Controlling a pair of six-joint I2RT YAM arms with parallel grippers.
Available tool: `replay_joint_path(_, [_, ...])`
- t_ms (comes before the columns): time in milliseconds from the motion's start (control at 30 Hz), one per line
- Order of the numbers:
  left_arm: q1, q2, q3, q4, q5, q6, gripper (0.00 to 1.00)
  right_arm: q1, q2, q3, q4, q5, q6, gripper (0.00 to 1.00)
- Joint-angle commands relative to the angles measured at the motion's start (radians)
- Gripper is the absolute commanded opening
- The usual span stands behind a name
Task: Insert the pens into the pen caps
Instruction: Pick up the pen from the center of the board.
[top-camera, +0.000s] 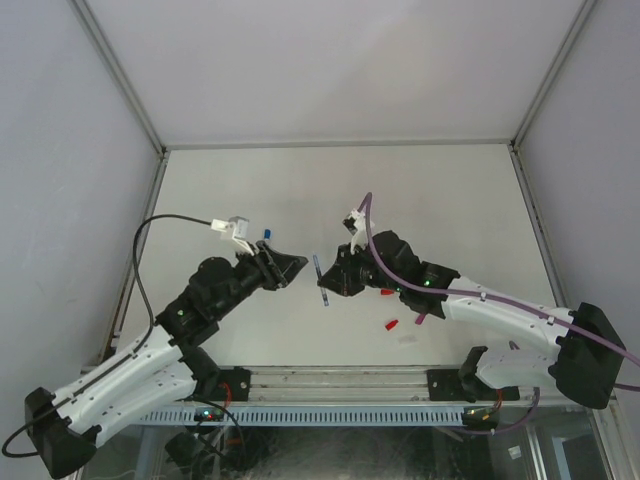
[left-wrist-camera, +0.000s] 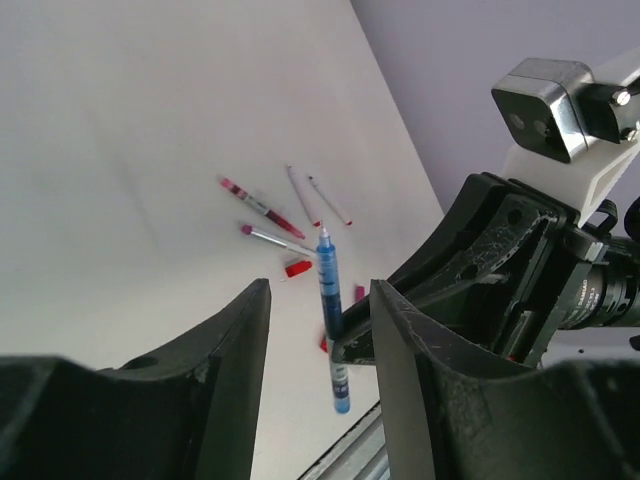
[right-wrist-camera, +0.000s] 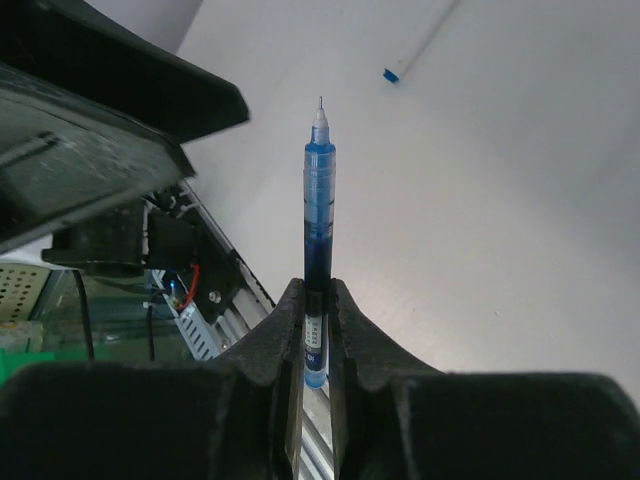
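Observation:
My right gripper (right-wrist-camera: 318, 287) is shut on a blue pen (right-wrist-camera: 319, 200) and holds it above the table, its bare needle tip pointing away from the jaws. From above, that pen (top-camera: 320, 280) hangs between the two grippers, with my right gripper (top-camera: 336, 280) on its right. My left gripper (top-camera: 292, 266) stands open and empty just left of it, not touching. In the left wrist view the blue pen (left-wrist-camera: 330, 300) shows beyond the open left gripper (left-wrist-camera: 318, 292). Several red- and magenta-ended pens (left-wrist-camera: 262, 206) lie on the table with a red cap (left-wrist-camera: 297, 268) and a magenta cap (left-wrist-camera: 359, 293).
A thin whitish pen with a blue end (right-wrist-camera: 391, 75) lies farther out on the table; its blue end (top-camera: 268, 233) sits by the left wrist. Another red cap (top-camera: 392, 324) lies under the right arm. A metal rail (top-camera: 330, 380) runs along the near edge.

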Motion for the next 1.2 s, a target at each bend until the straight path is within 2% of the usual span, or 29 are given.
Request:
replay_joint_path(0, [-0.036,0.054,0.005,0.176,-0.04,-0.063,0.49,0.023,-0.028,0.001,0.149,-0.005,0.034,0.04])
replay_joint_path(367, [-0.097,0.147,0.008,0.23,-0.037,-0.075,0.43,0.025,-0.054,0.002,0.187,-0.004,0.043,0.03])
replay_joint_path(700, [-0.104,0.158,0.008,0.252,-0.039,-0.075,0.09,0.024,-0.059,0.001,0.162,0.014,0.026,0.04])
replay_joint_path(833, [-0.104,0.146,0.009,0.244,-0.047,-0.073,0.02,0.031,-0.06,-0.001,0.144,0.024,0.016,0.18])
replay_joint_path(967, [-0.104,0.137,0.013,0.231,-0.053,-0.072,0.0,0.035,-0.061,-0.024,0.156,0.013,0.017,0.33])
replay_joint_path(1067, [-0.104,0.13,0.013,0.225,-0.058,-0.071,0.01,0.038,-0.053,-0.038,0.162,-0.008,0.019,0.37])
replay_joint_path(1167, [-0.104,0.127,0.013,0.222,-0.062,-0.071,0.01,0.045,-0.045,-0.047,0.169,-0.017,0.018,0.35])
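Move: The blue pen stands upright, pinched in the right fingers, its middle about 2 cm above them. From the open left fingers that middle is some 6 cm to the right and 4 cm lower. The left grip, where the pen is going, lies roughly 6 cm left and 6 cm above the right fingers. Down on the table, 16 cm below the right hand, a capped pen lies about 14 cm ahead and 17 cm left, and a red cap 4 cm ahead and 18 cm right. The left fingers pinch the blue pen near its middle, above the right grip: the left hand slides about 4 cm right onto the shaft and shuts. Meanwhile the right hand, still holding the pen, lifts it some 3.5 cm between those fingers, then stops, opens partway and sinks about 2 cm, drawing back slightly. ##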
